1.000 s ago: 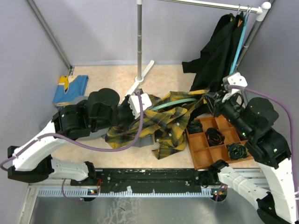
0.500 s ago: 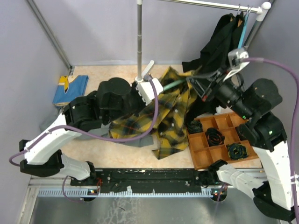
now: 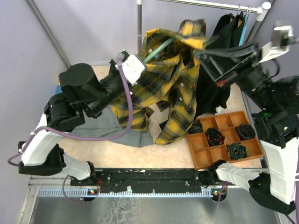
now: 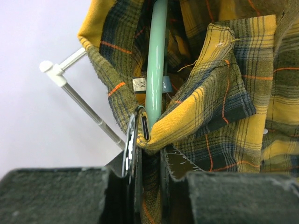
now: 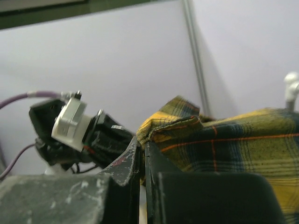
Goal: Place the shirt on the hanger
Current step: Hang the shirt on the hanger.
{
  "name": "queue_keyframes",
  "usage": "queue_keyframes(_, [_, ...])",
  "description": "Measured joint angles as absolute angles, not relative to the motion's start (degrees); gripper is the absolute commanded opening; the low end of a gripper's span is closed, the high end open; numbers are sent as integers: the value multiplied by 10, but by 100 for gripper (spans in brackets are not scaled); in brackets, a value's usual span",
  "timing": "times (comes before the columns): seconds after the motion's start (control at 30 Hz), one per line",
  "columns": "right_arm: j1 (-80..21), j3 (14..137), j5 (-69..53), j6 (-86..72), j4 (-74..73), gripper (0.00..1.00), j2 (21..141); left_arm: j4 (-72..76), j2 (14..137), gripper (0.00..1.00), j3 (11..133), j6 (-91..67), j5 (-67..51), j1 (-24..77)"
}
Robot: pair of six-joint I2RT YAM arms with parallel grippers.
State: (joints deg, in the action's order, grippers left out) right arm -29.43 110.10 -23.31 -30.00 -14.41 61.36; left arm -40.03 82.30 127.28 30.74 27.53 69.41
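Observation:
The shirt (image 3: 173, 88), yellow and dark plaid, hangs in the air in front of the rail. The pale teal hanger (image 3: 159, 49) lies inside its collar. In the left wrist view the hanger bar (image 4: 155, 65) runs down past the collar label into my left gripper (image 4: 150, 140), which is shut on the folded collar cloth. I cannot tell whether the bar is pinched too. My left gripper (image 3: 144, 59) holds the shirt's left shoulder. My right gripper (image 3: 200, 50) holds the other shoulder higher up. In the right wrist view the right gripper (image 5: 142, 144) is shut on a shirt edge (image 5: 173, 128).
A black garment (image 3: 224, 42) hangs from the metal rail (image 3: 210, 4) at the back right, right behind the shirt. A vertical pole (image 3: 139, 23) stands behind it. An orange tray (image 3: 208, 161) with black coils sits front right. Grey cloth (image 3: 93, 126) lies under the left arm.
Both arms have risen, lifting the shirt and hanger off the table and back toward the rail. The shirt now hangs free instead of lying crumpled.

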Motion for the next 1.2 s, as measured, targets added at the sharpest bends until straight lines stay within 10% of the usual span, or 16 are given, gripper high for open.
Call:
queue_keyframes(0.13, [-294, 966, -274, -327, -121, 0, 558, -414, 802, 0, 1204, 300, 281, 693])
queue_keyframes(0.27, [-294, 859, -279, -310, -177, 37, 514, -478, 794, 0, 1146, 270, 256, 692])
queue_keyframes(0.37, [-294, 845, -223, -258, -255, 45, 502, -533, 777, 0, 1097, 240, 217, 691])
queue_keyframes(1.2, [-295, 647, 19, -60, -347, 73, 349, -656, 645, 0, 1137, 241, 291, 691])
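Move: The left hand already holds one end of the green hanger with the plaid shirt's edge; the hanger's bare stretch lies about 5 cm ahead and 6 cm right of it. From the right hand, which grips the shirt's other side, that stretch is roughly 8 cm ahead, 11 cm left and 6 cm lower. The orange tray lies far below, some 5 cm ahead and 28 cm right; the dark garments hang about 35 cm ahead and 18 cm right. Down together, fast, both hands swing the raised shirt by nearly 20 cm. On the way the right fingers open and let go of it; that hand goes on right and down, about 30 cm lower in all, wrist tipping down and turning clockwise. The left keeps its pinch on shirt and hanger, draws back and left, then rises again, still going left. ##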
